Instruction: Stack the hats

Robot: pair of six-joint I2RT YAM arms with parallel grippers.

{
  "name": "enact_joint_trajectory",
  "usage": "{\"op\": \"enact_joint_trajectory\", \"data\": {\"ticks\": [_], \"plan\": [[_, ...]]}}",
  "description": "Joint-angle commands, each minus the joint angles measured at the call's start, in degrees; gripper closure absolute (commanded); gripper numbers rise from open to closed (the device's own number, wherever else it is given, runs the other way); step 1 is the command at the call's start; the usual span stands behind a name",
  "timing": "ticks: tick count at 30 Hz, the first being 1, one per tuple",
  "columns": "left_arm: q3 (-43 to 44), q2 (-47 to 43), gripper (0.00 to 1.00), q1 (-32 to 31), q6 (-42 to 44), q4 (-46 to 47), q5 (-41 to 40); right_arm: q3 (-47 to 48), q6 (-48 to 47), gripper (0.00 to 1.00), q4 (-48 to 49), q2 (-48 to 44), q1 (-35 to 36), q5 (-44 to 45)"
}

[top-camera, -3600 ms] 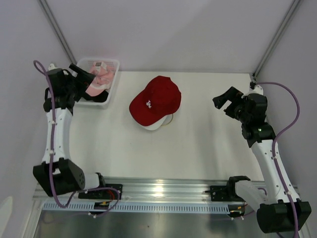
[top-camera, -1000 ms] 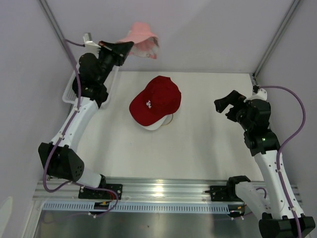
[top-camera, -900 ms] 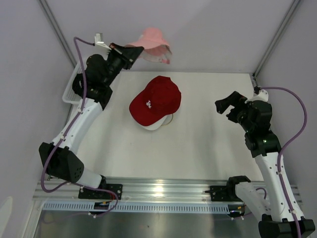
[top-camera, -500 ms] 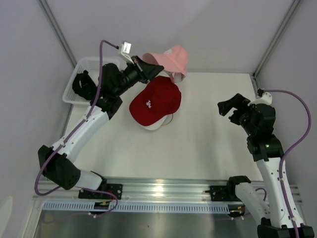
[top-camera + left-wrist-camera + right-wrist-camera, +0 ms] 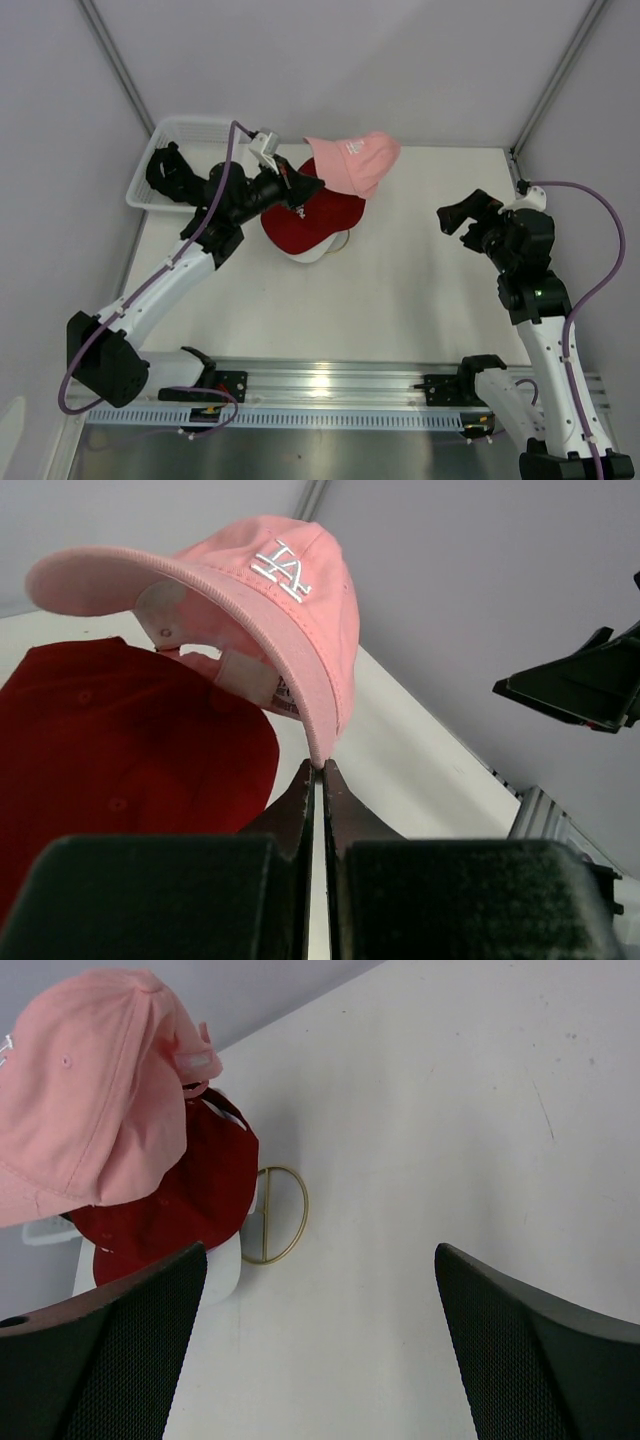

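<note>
A pink cap [image 5: 355, 160] with a white logo hangs in the air, pinched at its lower rim by my shut left gripper [image 5: 305, 185]. It hovers over the far right part of a red cap [image 5: 318, 218], which lies on a white cap [image 5: 320, 252] at the table's middle. In the left wrist view the pink cap [image 5: 270, 590] rises from the gripper [image 5: 320, 768], with the red cap [image 5: 120, 750] below on the left. My right gripper [image 5: 462, 215] stands open at the right, apart from the caps, its jaws wide [image 5: 320, 1250] over bare table. Its view shows the pink cap [image 5: 90, 1090] above the red cap [image 5: 190, 1200].
A white mesh basket [image 5: 190, 122] stands at the table's far left corner, behind the left arm. A gold wire stand [image 5: 275, 1215] pokes out from under the stacked caps, beside the white brim [image 5: 225, 1265]. Frame posts rise at the back corners.
My left arm has swung the pink cap from the basket rightward and up, over the red cap. The right arm has hardly moved and its jaws stay wide.
</note>
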Motion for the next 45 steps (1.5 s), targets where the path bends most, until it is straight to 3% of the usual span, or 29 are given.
{"op": "enact_joint_trajectory", "data": {"ticks": [1, 7, 11, 16, 19, 29, 35, 45], "plan": [[-1.4, -4.6, 0.99, 0.1, 0.1, 4.5, -6.3, 0.2, 1.1, 0.01, 1.8, 0.6, -0.1, -1.3], [-10.9, -11.9, 0.99, 0.1, -15.7, 10.5, -22.2, 0.8, 3.4, 0.0, 7.1, 2.8, 0.0, -4.2], [-12.3, -12.8, 0.99, -1.3, -26.3, 14.6, -26.8, 0.8, 3.7, 0.0, 7.6, 4.3, 0.3, -5.2], [-13.2, -10.4, 0.99, -3.3, -31.1, 23.8, -26.7, 0.6, 4.1, 0.0, 8.2, 4.2, 0.9, -5.2], [-11.4, -6.3, 0.99, -4.6, -29.9, 26.6, -24.8, 0.8, 3.6, 0.0, 7.8, 4.2, 1.0, -5.3], [9.3, 7.3, 0.99, -5.4, -13.7, 27.0, -17.3, 1.3, 1.2, 0.01, 4.7, 1.4, 1.0, -2.8], [9.2, 8.6, 0.99, -5.5, -8.3, 28.0, -11.6, 1.7, 0.6, 0.0, 4.3, 1.3, 0.8, -2.3], [22.3, 19.7, 0.99, -5.3, -9.8, 29.3, -7.8, 2.7, 0.2, 0.01, 4.2, 2.3, 0.8, -2.4]]}}
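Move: My left hand holds the pink cap by the edge of its brim. The red cap on top of the stack sits some 8 cm straight ahead of this hand and about 16 cm lower. Under it, the white cap lies roughly 6 cm ahead and 20 cm down. The black cap in the basket is well off, about 23 cm ahead, 39 cm left and 31 cm down. From my open right hand, the red cap lies about 12 cm ahead, 27 cm left and 12 cm lower. Keeping the brim pinched in my shut left fingers, I first swing that hand about 5 cm left while it turns some 20 degrees counter-clockwise. Then I lift it up and to the right, ending forward too, roughly 11 cm higher than at the start, while the fingers tilt up about 25 degrees and hoist the pink cap high beyond the red cap. ##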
